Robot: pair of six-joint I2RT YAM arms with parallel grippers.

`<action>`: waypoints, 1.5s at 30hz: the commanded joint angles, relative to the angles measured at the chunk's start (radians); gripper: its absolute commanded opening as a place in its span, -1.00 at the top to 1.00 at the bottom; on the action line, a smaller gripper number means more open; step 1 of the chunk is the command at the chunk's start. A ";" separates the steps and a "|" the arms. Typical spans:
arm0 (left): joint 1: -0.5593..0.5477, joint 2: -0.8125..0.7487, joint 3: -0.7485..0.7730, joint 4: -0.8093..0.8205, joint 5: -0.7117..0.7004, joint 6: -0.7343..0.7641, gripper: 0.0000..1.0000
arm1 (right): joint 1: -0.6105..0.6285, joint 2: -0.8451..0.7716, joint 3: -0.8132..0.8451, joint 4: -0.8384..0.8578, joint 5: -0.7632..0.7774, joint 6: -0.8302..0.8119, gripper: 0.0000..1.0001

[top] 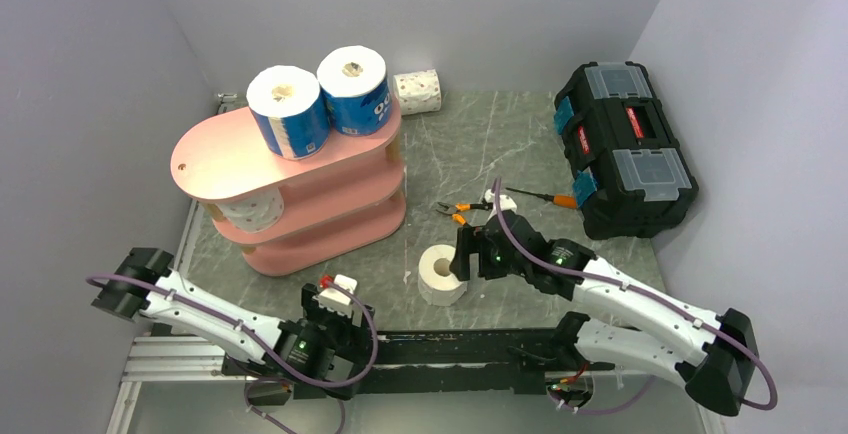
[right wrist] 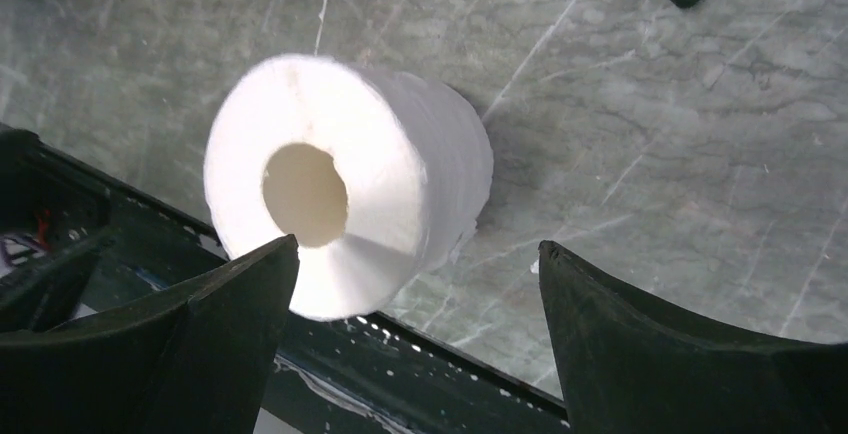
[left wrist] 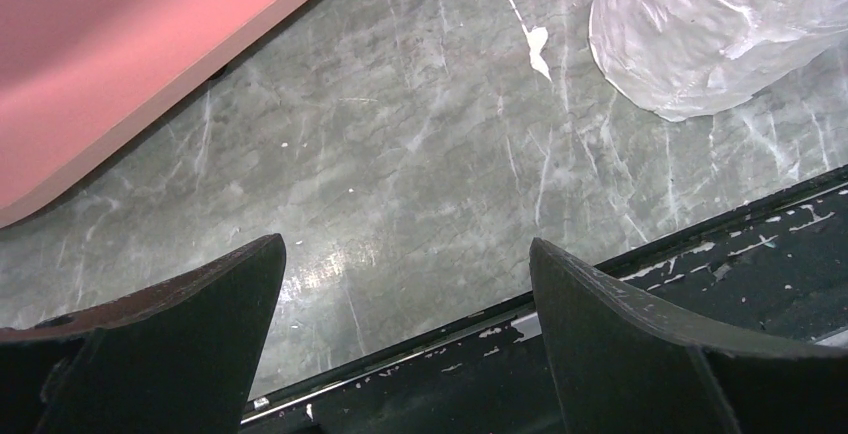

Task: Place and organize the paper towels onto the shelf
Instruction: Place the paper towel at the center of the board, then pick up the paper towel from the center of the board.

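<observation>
The pink three-tier shelf (top: 215, 159) stands at the left. Two blue-wrapped paper towels (top: 288, 111) (top: 355, 89) stand on its top board, and a white one (top: 250, 212) sits on the middle tier. A speckled roll (top: 418, 92) lies on the table behind the shelf. A plain white roll (top: 442, 274) (right wrist: 345, 184) stands upright by the table's near edge. My right gripper (top: 462, 252) (right wrist: 415, 249) is open just right of that roll, nothing between its fingers. My left gripper (top: 338, 299) (left wrist: 405, 254) is open and empty, low between the shelf (left wrist: 120, 54) and the roll (left wrist: 700, 34).
A black toolbox (top: 625, 149) sits at the right. Orange-handled pliers (top: 455, 211) and a screwdriver (top: 545, 196) lie mid-table behind my right gripper. The black rail along the table's near edge (right wrist: 480, 374) runs under both grippers. Walls close in on three sides.
</observation>
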 commanded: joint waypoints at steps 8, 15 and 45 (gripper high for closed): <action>-0.015 0.025 0.019 0.010 -0.013 -0.047 -0.98 | -0.091 0.074 -0.050 0.236 -0.166 0.019 -0.76; -0.017 0.036 0.017 0.006 -0.019 -0.064 -0.98 | -0.093 0.142 -0.030 0.221 -0.171 0.005 -0.62; -0.115 0.149 0.099 -0.374 -0.037 -0.513 -0.98 | -0.106 0.507 0.369 0.359 -0.136 -0.114 0.25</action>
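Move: Just left of the right hand, the upright paper towel roll has its middle about 5 cm to the left, level with the hand front to back and some 7 cm below. The pliers lie about 13 cm ahead, 1 cm left and 11 cm below; the shelf's near right end is roughly 13 cm ahead and 14 cm left, its bottom board about 10 cm down. From the idle left hand, the same roll is some 6 cm ahead, 17 cm to the right and 3 cm lower. Sinking some 3 cm while easing left and slightly forward, the right hand tips a little farther down and closes from wide open to about half, pinching the roll's wall with one finger in the core hole and the other outside. Then it speeds up forward and left, rising about 5 cm, and carries the roll towards the shelf's right end. ##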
